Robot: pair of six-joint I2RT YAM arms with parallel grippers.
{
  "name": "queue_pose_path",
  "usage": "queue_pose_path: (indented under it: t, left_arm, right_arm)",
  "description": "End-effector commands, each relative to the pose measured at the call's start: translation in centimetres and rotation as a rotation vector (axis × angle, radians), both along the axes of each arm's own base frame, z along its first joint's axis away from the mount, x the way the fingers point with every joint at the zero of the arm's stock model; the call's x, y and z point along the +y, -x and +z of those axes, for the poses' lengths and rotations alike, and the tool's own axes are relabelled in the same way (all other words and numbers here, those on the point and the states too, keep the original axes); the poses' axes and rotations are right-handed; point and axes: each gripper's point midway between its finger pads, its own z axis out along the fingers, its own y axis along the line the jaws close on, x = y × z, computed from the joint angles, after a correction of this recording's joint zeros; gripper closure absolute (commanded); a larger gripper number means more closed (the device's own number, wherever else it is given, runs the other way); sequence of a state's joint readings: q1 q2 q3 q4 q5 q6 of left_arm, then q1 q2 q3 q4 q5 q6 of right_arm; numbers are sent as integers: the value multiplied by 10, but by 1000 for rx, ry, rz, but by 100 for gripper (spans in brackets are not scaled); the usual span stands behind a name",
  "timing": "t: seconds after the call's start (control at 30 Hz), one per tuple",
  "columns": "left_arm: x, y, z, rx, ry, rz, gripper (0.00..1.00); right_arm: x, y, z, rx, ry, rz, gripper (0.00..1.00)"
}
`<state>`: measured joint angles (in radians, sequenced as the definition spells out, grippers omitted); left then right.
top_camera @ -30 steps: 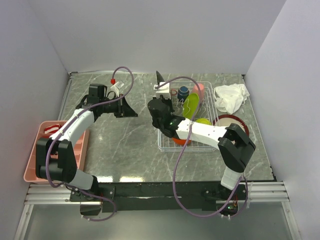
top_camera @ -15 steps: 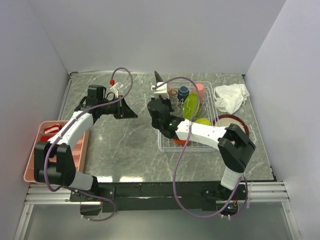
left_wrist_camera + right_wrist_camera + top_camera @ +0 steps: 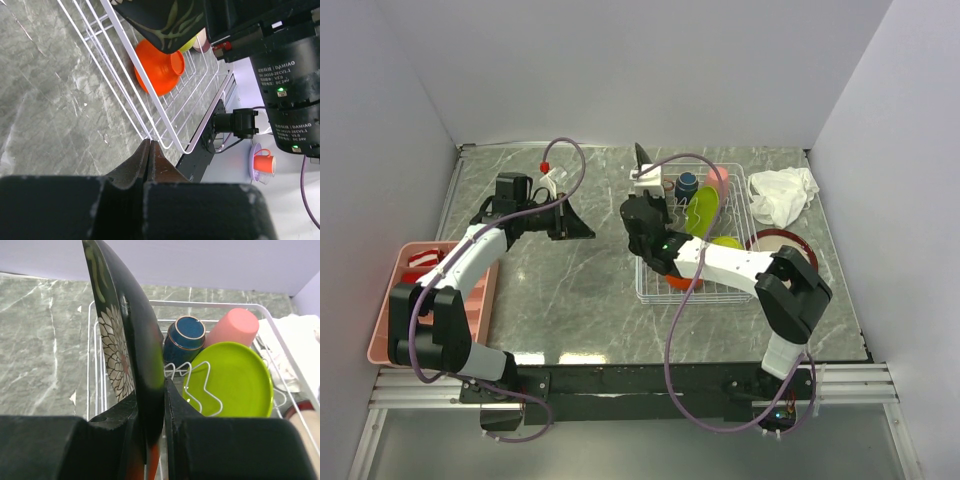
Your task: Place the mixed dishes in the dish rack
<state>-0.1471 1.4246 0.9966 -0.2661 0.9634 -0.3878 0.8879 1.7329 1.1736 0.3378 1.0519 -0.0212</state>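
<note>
My right gripper (image 3: 642, 186) (image 3: 150, 390) is shut on the black floral square plate (image 3: 640, 156) (image 3: 122, 340). It holds the plate on edge over the far left end of the white wire dish rack (image 3: 655, 290) (image 3: 210, 303). In the rack are a lime green plate (image 3: 702, 210) (image 3: 235, 380), a dark navy cup (image 3: 688, 183) (image 3: 184, 337), a salmon cup (image 3: 717, 178) (image 3: 232, 325), a lime green bowl (image 3: 725, 243) and an orange bowl (image 3: 675, 281) (image 3: 157, 67). A brown round plate (image 3: 782, 243) lies right of the rack. My left gripper (image 3: 578, 226) (image 3: 149, 146) is shut and empty, left of the rack.
A white cloth rag (image 3: 782, 193) lies at the far right beside the rack. A pink divided tray (image 3: 388, 320) sits at the table's left edge. Grey walls close in the back and both sides.
My right gripper with the black plate has shifted slightly over the rack's far left end. The left arm has barely moved.
</note>
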Motion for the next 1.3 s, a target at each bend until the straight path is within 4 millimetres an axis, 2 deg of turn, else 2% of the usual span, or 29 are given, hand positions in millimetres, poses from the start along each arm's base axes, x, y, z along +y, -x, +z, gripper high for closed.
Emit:
queue_pose_path:
  t: [0.0, 0.23, 0.4, 0.5, 0.6, 0.63, 0.83, 1.03, 1.17, 1.2, 1.23, 1.27]
  left_arm:
    - [0, -2, 15, -69, 17, -9, 99]
    - [0, 0, 12, -61, 12, -9, 99]
    - [0, -2, 15, -69, 10, -9, 99]
    - [0, -2, 15, -67, 8, -12, 99]
    - [0, -3, 16, -71, 14, -12, 99]
    - [-1, -3, 15, -67, 16, -12, 99]
    - [-1, -2, 15, -69, 17, -13, 99]
    - [-1, 0, 13, -66, 24, -17, 99]
    - [-1, -2, 16, -69, 25, -11, 99]
    - [-1, -3, 18, -74, 21, -9, 99]
    - [0, -2, 18, -71, 16, -6, 93]
    - [1, -3, 17, -75, 6, -1, 84]
  right_arm:
    - [-5, -6, 17, -82, -147, -70, 100]
    - [10, -17, 3, -67, -158, -77, 100]
    - [22, -11, -11, -23, -142, -37, 99]
    - [25, 1, -17, 11, -138, -10, 74]
    - [30, 16, -22, 44, -148, 30, 64]
    - [29, 20, -28, 57, -146, 37, 63]
    - [29, 34, -37, 99, -146, 70, 56]
    - [26, 37, -28, 90, -147, 81, 47]
    - [19, 40, -8, 81, -153, 78, 43]
    - [18, 41, 0, 80, -161, 80, 39]
    - [17, 43, 6, 80, -174, 81, 37]
    - [12, 49, 14, 94, -175, 92, 31]
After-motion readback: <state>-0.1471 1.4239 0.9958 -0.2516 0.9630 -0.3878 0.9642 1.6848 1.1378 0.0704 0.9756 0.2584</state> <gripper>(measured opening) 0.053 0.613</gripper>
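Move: Held upright in the right hand, the dark floral plate is bound for the leftmost slot of the rack's tines, about 4 cm ahead, 2 cm to the left and 16 cm below. The blue cup is some 16 cm ahead and 8 cm right of this hand, the green plate about 6 cm ahead and 12 cm right, the orange bowl roughly 10 cm back and 6 cm right. From the left hand, that slot lies about 14 cm ahead and 17 cm right. Lowering the dark plate about 3 cm between the rack's left side wires and the tines, the right hand opens its fingers and lets go. Opening further, it sinks another 3 cm while easing back about 4 cm and slightly left, fingertips tipping down some 10 degrees, then rises about 2 cm with the plate still between the spread fingers. ##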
